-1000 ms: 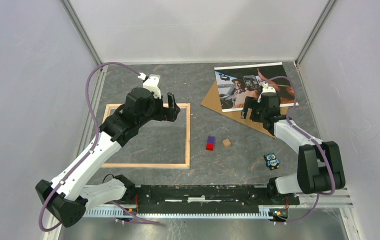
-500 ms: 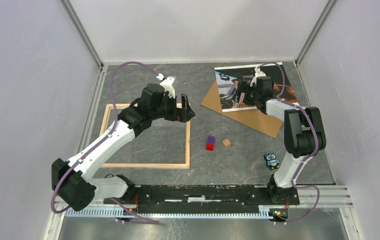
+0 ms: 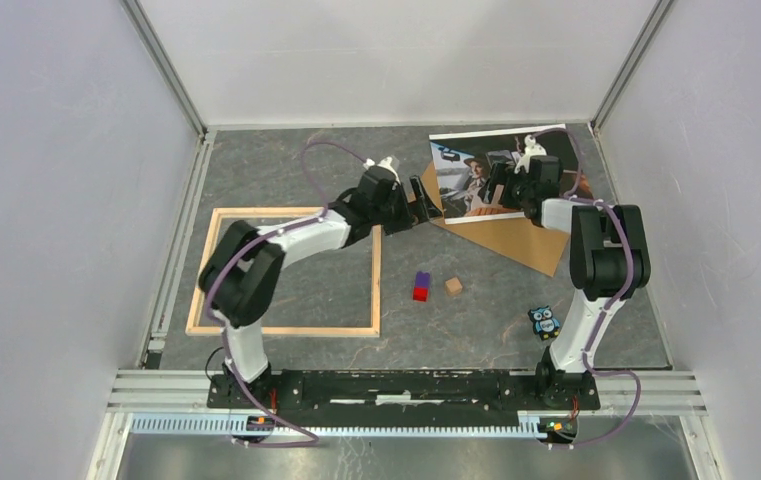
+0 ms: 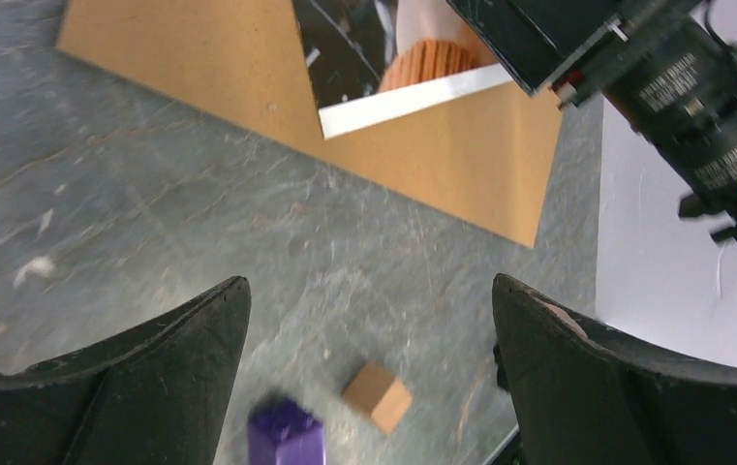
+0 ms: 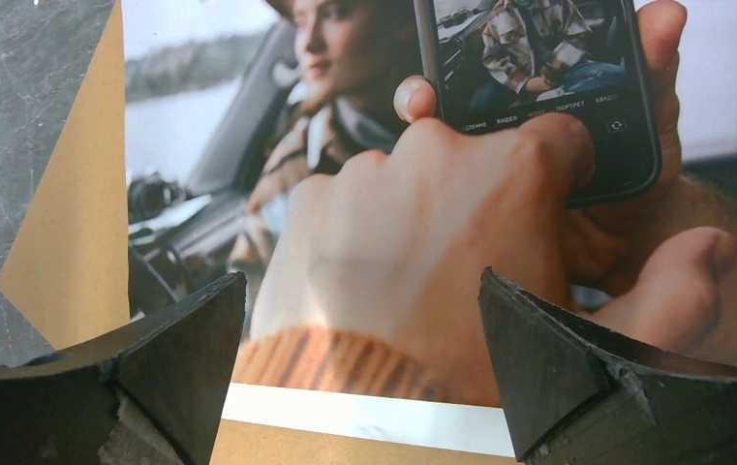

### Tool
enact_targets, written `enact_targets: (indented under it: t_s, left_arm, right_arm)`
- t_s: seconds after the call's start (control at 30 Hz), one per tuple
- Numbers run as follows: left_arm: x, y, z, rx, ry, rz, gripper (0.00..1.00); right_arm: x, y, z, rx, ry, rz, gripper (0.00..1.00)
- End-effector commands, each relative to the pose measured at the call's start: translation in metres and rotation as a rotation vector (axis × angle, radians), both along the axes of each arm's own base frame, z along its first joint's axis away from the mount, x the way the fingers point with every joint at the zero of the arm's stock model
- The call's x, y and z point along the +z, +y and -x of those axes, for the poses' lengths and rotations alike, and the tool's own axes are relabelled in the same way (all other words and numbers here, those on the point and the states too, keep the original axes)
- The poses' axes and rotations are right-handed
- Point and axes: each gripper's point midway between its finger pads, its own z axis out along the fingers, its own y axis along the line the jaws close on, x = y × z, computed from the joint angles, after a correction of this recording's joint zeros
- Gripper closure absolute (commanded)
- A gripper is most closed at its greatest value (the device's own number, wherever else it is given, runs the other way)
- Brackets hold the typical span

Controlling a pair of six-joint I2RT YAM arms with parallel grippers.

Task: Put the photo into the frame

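The photo (image 3: 464,172) lies at the back right on a brown backing board (image 3: 521,238), its white border toward me. It fills the right wrist view (image 5: 422,184), where my right gripper (image 5: 361,281) hovers open over its lower edge with nothing between the fingers. In the top view the right gripper (image 3: 502,186) is above the photo's middle. The wooden frame (image 3: 375,280) lies flat at the left. My left gripper (image 3: 422,204) is open just left of the photo's near-left corner; in its wrist view (image 4: 369,291) it holds nothing, and the photo's corner (image 4: 383,58) shows ahead.
A red and purple block (image 3: 421,287) and a small tan cube (image 3: 453,286) sit between the frame and the board. An owl toy (image 3: 545,321) lies near the right arm's base. Grey walls close the back and sides.
The left arm has swung right, from over the frame's top edge to beside the photo. The right gripper has moved up from the board onto the photo.
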Motion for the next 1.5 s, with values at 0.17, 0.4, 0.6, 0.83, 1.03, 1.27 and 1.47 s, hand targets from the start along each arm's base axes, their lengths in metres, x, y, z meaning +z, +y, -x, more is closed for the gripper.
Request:
enact_targets:
  t_s: [0.17,0.4,0.6,0.83,1.03,1.27,1.47]
  left_arm:
    - [0.007,-0.077,-0.072,0.128,-0.032,0.242,0.00]
    - [-0.019,-0.086,-0.079,0.193,0.002,0.199,0.00]
    - [-0.039,-0.091,-0.073,0.202,0.071,0.180,0.00]
    - [-0.047,-0.087,-0.071,0.220,0.098,0.158,0.00]
    - [-0.057,-0.089,-0.070,0.229,0.129,0.158,0.00]
    - [-0.063,-0.106,-0.072,0.191,0.184,0.248,0.00]
    - [-0.043,-0.116,-0.077,0.158,0.169,0.348,0.00]
  right_arm:
    - [-0.017,-0.010,0.013,-0.001,0.025,-0.082,0.06]
    - [-0.013,-0.011,0.017,0.005,0.020,-0.083,0.07]
    - [-0.015,-0.011,0.017,0.006,0.021,-0.094,0.07]
    - [-0.016,-0.008,0.017,0.013,0.025,-0.109,0.07]
    - [-0.019,-0.007,0.016,0.017,0.029,-0.119,0.07]
    - [-0.019,-0.005,0.017,0.023,0.030,-0.125,0.07]
    - [-0.020,-0.003,0.016,0.028,0.028,-0.137,0.07]
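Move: The photo's near left corner lies about 5 cm ahead of the left hand, 5 cm to its right and some 11 cm below. Nearer the base, roughly 10 cm back of this hand, stand the brown cube, 5 cm to its right, and the purple-red block, about 2 cm to its left. From the right hand, already low over the photo's near edge, that corner is some 15 cm to the left and 6 cm back. Towards the photo's near left corner the left hand reaches with fingers wide open, some 10 cm right, 7 cm forward and 6 cm down, quickly at first, then easing low over the near edge and turning about 10 degrees counter-clockwise. The right hand shifts a centimetre right, tilts its left side up slightly, and stays on the photo with open fingers. ##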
